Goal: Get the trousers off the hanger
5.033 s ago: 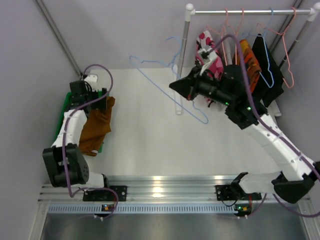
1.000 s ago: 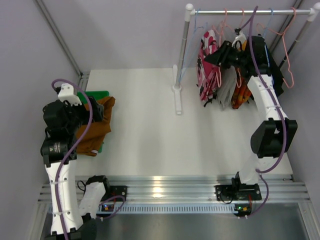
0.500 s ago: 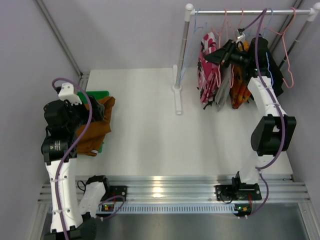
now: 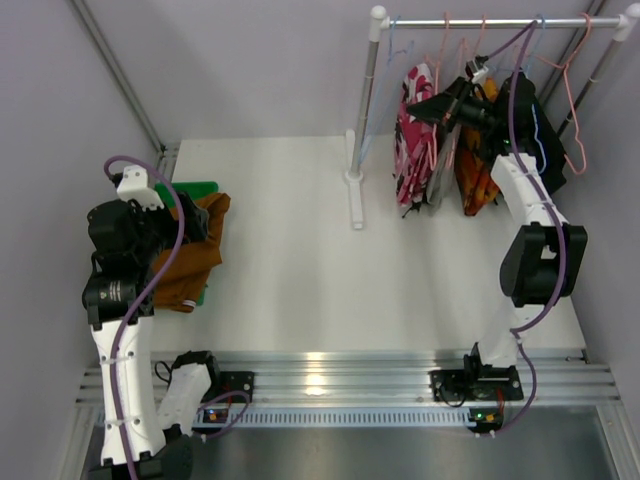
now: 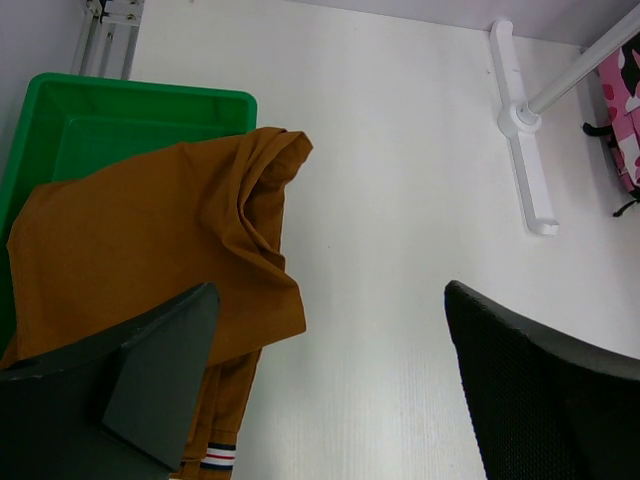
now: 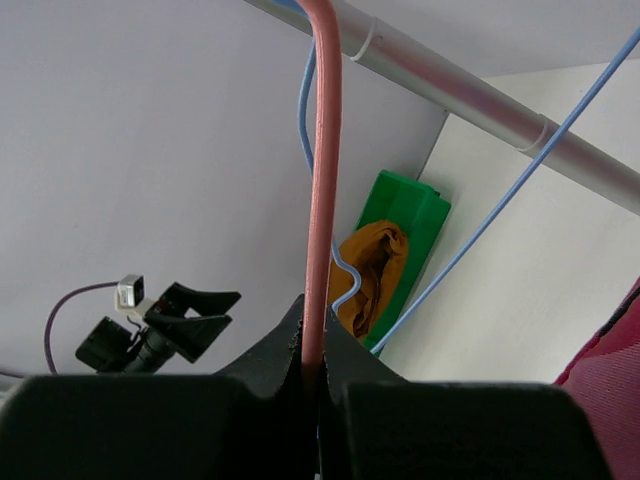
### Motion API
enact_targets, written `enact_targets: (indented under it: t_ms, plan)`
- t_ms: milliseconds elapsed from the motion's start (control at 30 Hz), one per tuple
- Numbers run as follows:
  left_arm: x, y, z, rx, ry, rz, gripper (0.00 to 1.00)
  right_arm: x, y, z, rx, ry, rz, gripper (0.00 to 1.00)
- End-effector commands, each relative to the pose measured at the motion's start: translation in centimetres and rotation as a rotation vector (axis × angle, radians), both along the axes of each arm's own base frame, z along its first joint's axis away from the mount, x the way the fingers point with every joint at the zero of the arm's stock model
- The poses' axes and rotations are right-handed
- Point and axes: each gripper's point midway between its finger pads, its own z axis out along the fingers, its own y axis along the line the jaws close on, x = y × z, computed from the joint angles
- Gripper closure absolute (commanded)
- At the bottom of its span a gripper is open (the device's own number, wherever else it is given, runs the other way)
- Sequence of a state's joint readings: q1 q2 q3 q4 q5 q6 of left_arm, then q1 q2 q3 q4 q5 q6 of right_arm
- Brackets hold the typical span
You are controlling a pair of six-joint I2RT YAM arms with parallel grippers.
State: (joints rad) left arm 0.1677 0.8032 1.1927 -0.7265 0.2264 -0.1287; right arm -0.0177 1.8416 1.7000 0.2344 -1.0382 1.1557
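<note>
On the rail hang the floral trousers and, beside them, the light grey trousers. My right gripper is up among them, shut on a pink hanger wire just below the rail. A corner of the floral cloth shows at the lower right of the right wrist view. The rust-brown trousers lie half in the green tray at the left. My left gripper hovers open above them, nothing between its fingers.
An orange-patterned garment and a black garment hang further right, with bare pink hangers. A blue hanger hangs at the rail's left end. The rack's white post and foot stand mid-table. Walls close in on both sides.
My right gripper has closed onto the pink hanger wire and shifted slightly left; the hanging garments swung with it. The left arm has not moved in the last second.
</note>
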Motion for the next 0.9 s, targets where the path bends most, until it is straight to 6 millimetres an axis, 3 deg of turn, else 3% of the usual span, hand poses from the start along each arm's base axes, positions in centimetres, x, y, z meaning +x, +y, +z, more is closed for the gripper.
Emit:
enact_targets:
  t_ms: [0, 233, 433, 567, 667, 767, 800, 867]
  plan:
    - [0.1, 0.1, 0.8, 0.004, -0.033, 0.004, 0.01, -3.3, -0.2, 9.9, -0.002, -0.420, 0.006, 1.00]
    - [0.0, 0.1, 1.2, 0.005, -0.042, 0.003, 0.01, -5.5, -0.1, 14.2, 0.024, -0.530, 0.015, 1.00]
    - [-0.2, 0.9, 2.9, 0.061, -0.083, 0.028, 0.01, -8.1, -0.1, 16.1, 0.057, -0.560, 0.025, 1.00]
    - [-0.3, 0.8, 3.2, 0.064, -0.084, 0.026, 0.01, -10.1, 0.0, 16.0, 0.061, -0.553, 0.039, 1.00]
    - [-0.5, 0.5, 3.1, 0.051, -0.082, 0.015, 0.01, -11.7, 0.3, 14.1, 0.070, -0.493, 0.064, 1.00]
    - [-1.1, -0.2, 3.2, 0.045, -0.098, -0.022, 0.01, -14.7, 0.5, 13.9, 0.063, -0.505, 0.097, 1.00]
    - [-1.2, -0.5, 3.3, 0.045, -0.106, -0.033, 0.01, -15.0, 0.6, 12.3, 0.062, -0.459, 0.112, 1.00]
    - [-1.7, -1.0, 3.5, 0.045, -0.127, -0.060, 0.01, -17.5, 0.7, 12.3, 0.059, -0.474, 0.132, 1.00]
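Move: The right hand's shut fingers already hold the pink hanger below the clothes rail, which is roughly 12 cm above and 6 cm ahead. The spotted trousers hang about 12 cm below the fingers, some 2 cm ahead and 1 cm left. The empty blue hanger is some 9 cm left and 3 cm ahead, and 3 cm lower. From the left hand, the rail where the hanger hangs is about 27 cm ahead, 47 cm right and 18 cm up. Keeping its pinch, the right hand lifts the pink hanger some 7 cm, then draws it back about 10 cm. ##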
